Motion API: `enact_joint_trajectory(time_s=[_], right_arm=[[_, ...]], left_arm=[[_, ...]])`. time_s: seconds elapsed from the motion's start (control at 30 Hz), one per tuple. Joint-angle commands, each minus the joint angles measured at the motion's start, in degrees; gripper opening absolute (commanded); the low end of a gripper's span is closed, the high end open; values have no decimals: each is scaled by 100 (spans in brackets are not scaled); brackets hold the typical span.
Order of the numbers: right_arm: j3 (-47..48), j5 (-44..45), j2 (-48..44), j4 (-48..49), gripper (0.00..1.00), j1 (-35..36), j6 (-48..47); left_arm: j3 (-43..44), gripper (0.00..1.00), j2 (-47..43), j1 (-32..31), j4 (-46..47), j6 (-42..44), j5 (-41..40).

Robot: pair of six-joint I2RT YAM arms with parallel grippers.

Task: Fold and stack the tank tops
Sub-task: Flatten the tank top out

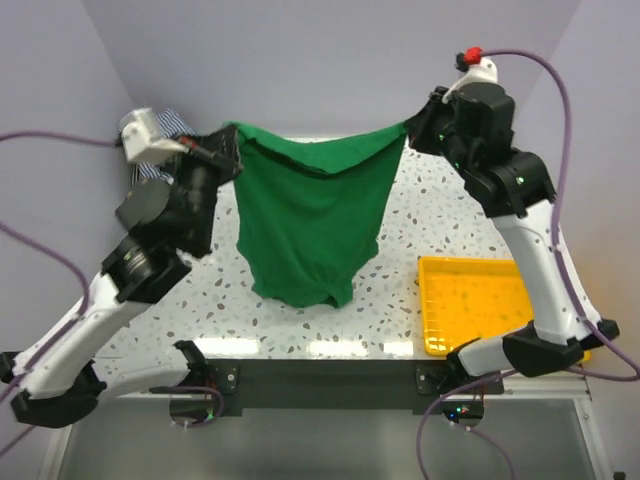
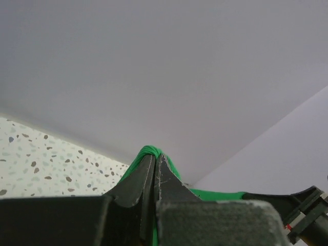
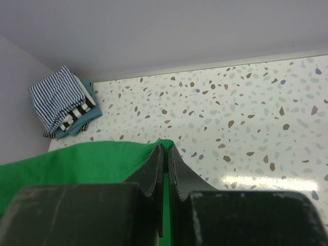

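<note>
A plain green tank top (image 1: 310, 215) hangs spread in the air between both arms, its lower end touching the table. My left gripper (image 1: 228, 140) is shut on its left upper corner; green cloth (image 2: 148, 152) bunches over the closed tips of my left gripper (image 2: 156, 158). My right gripper (image 1: 415, 128) is shut on the right upper corner, and the green cloth (image 3: 77, 161) stretches leftward from the tips of my right gripper (image 3: 165, 148). A folded stack of tank tops (image 3: 64, 102), blue-and-white striped on top, lies at the table's far left corner.
A yellow plastic tray (image 1: 475, 300) sits at the front right of the speckled table (image 1: 420, 220). The stack is mostly hidden behind the left arm (image 1: 160, 215) in the top view. Walls close the table's back and sides.
</note>
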Motion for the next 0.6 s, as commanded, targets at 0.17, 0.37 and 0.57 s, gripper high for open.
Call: enact_joint_trajectory(time_s=[0.17,0.37,0.57], right_arm=[[1539,-851,1798,1290,0,-517,-104],[4036,-1414,3617,1483,0,-931,10],[2966,-1529,3259,2600,0,-1274,248]], left_arm=[[1450,0,2597,4159,577,-1381,5170],[4928,0,5321,5180,279,-1881,7025],[5340,0,5699,6095,1209,-2682,7986]])
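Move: The green tank top hangs by its top corners from both shut grippers, its middle about 16 cm right of and 26 cm below the left hand, neither ahead nor behind; from the right hand that is some 15 cm left, 5 cm back and 22 cm down. The folded stack lies roughly 46 cm ahead and 28 cm left of the left hand, the yellow bin about 14 cm back and 30 cm right of the right hand, both far below. Swing both grippers fast forward, keeping the green tank top's corners pinched and its top edge stretched between them: the left about 33 cm, easing left late and turning some 15 degrees clockwise, the right about 20 cm. Let both dip a few centimetres, then rise again, tipping the right fingers up as they slow over the far part of the table. ##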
